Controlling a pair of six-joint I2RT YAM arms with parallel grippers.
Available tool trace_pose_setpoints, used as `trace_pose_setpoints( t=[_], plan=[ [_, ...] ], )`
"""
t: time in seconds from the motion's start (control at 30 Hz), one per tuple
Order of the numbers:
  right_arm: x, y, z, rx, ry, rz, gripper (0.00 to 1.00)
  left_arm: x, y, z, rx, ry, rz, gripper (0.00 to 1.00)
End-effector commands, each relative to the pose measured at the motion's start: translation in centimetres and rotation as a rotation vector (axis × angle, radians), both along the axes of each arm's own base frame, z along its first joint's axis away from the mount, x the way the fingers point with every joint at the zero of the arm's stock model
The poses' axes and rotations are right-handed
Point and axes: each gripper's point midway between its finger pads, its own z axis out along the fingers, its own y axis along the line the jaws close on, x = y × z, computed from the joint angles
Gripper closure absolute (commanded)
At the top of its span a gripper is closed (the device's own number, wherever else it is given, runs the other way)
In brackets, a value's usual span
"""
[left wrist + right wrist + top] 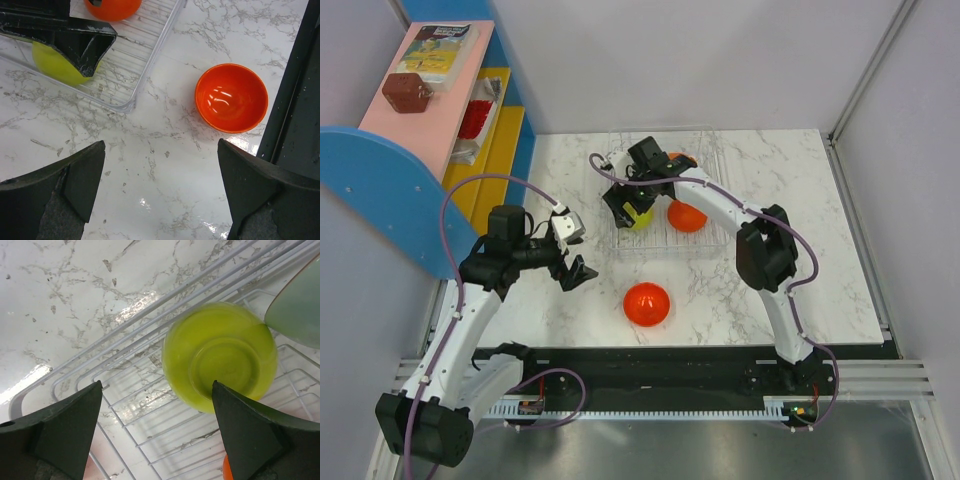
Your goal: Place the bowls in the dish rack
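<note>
The dish rack [705,238] is a see-through wire tray at the back middle of the marble table. In it lie a yellow-green bowl [640,216], base up [220,356], and two orange bowls [687,216] [681,160]. A pale green bowl [297,305] shows beside the yellow-green one. My right gripper [625,205] [157,435] hangs open over the rack's left end, with the yellow-green bowl just past its fingertips and not gripped. Another orange bowl [647,303] [231,97] stands upright on the table in front of the rack. My left gripper [578,258] [160,190] is open and empty over bare marble, left of that bowl.
A blue and yellow shelf unit [470,130] stands against the left wall, with a brown box [408,92] on its pink top. White walls close in the table at the back and right. The rack's corner [127,102] lies close ahead of my left gripper.
</note>
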Motion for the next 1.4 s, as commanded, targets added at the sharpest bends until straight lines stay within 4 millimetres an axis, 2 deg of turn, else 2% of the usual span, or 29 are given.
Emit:
trace_pose_setpoints(
  t=[0.0,0.13,0.2,0.27,0.37,0.47,0.53,0.6,0.63,0.67,0.8,0.83,0.93,0.97,1.2,1.37],
  plan=[
    [0.9,1.2,0.2,0.054,0.027,0.011,0.02,0.1,-0.3,1.2,-0.029,-0.037,-0.021,0.00],
    [0.7,0.8,2.5,0.080,0.011,0.015,0.02,-0.1,-0.6,1.1,-0.040,-0.027,-0.042,0.00],
    [0.1,0.0,4.5,0.097,-0.011,0.016,0.02,-0.3,-0.9,1.1,-0.047,-0.014,-0.066,0.00],
    [-0.3,-1.3,6.6,0.115,-0.032,0.003,0.02,-0.2,-1.2,0.7,-0.046,0.008,-0.088,0.00],
    [-0.9,-3.6,8.8,0.109,-0.072,-0.029,0.02,0.2,-1.9,0.0,-0.008,0.023,-0.113,0.00],
    [-1.1,-5.9,10.3,0.087,-0.123,-0.067,0.02,0.6,-3.3,-2.1,0.092,0.057,-0.127,0.00],
    [-0.5,-7.8,10.6,0.049,-0.157,-0.121,0.02,0.7,-4.4,-3.2,0.133,0.096,-0.148,0.00],
    [-0.6,-9.4,10.5,0.024,-0.166,-0.152,0.02,0.9,-5.4,-3.9,0.177,0.115,-0.150,0.00],
    [-0.2,-10.5,10.2,0.010,-0.165,-0.177,0.02,1.1,-5.7,-5.2,0.213,0.151,-0.151,0.00],
    [-0.3,-11.1,9.5,0.009,-0.155,-0.186,0.02,1.1,-6.0,-5.7,0.233,0.160,-0.151,0.00],
    [-0.4,-12.5,7.9,0.069,-0.073,-0.183,0.02,1.9,-7.0,-7.8,0.286,0.201,-0.124,0.00],
    [-1.2,-11.8,7.9,0.125,-0.026,-0.141,0.02,2.3,-7.2,-8.4,0.294,0.203,-0.114,0.00],
    [-1.7,-11.3,7.2,0.202,0.070,-0.102,0.02,3.1,-7.4,-9.8,0.343,0.205,-0.080,0.00],
    [-1.7,-11.2,6.3,0.206,0.105,-0.098,0.02,3.1,-7.4,-10.8,0.373,0.221,-0.074,0.00],
    [-0.6,-11.9,2.9,0.166,0.160,-0.126,0.02,3.0,-8.2,-13.7,0.438,0.260,-0.072,0.00],
    [0.1,-12.6,0.9,0.127,0.173,-0.153,0.02,2.7,-8.6,-14.7,0.458,0.271,-0.079,0.00]
  ],
)
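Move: Roughly 13 cm to the left hand's right, 3 cm back and 17 cm below, the loose red-orange bowl stands on the table, hollow side up; the green bowl in the rack is some 21 cm ahead of that hand and 10 cm right. From the right hand, the near orange bowl in the rack lies about 15 cm right, 3 cm ahead and 6 cm down. The green bowl is just under this hand, 3 cm ahead and 1 cm right, with the far orange bowl 13 cm ahead and 13 cm right. Dropping some 15 cm and swinging about 8 cm to its right, the left hand comes down towards the loose red-orange bowl, open fingers tipping some 30 degrees steeper. The right hand, also open, leaves the green bowl, arching up about 11 cm and 13 cm to the right, then sinking almost to its old height beside the near orange bowl. ##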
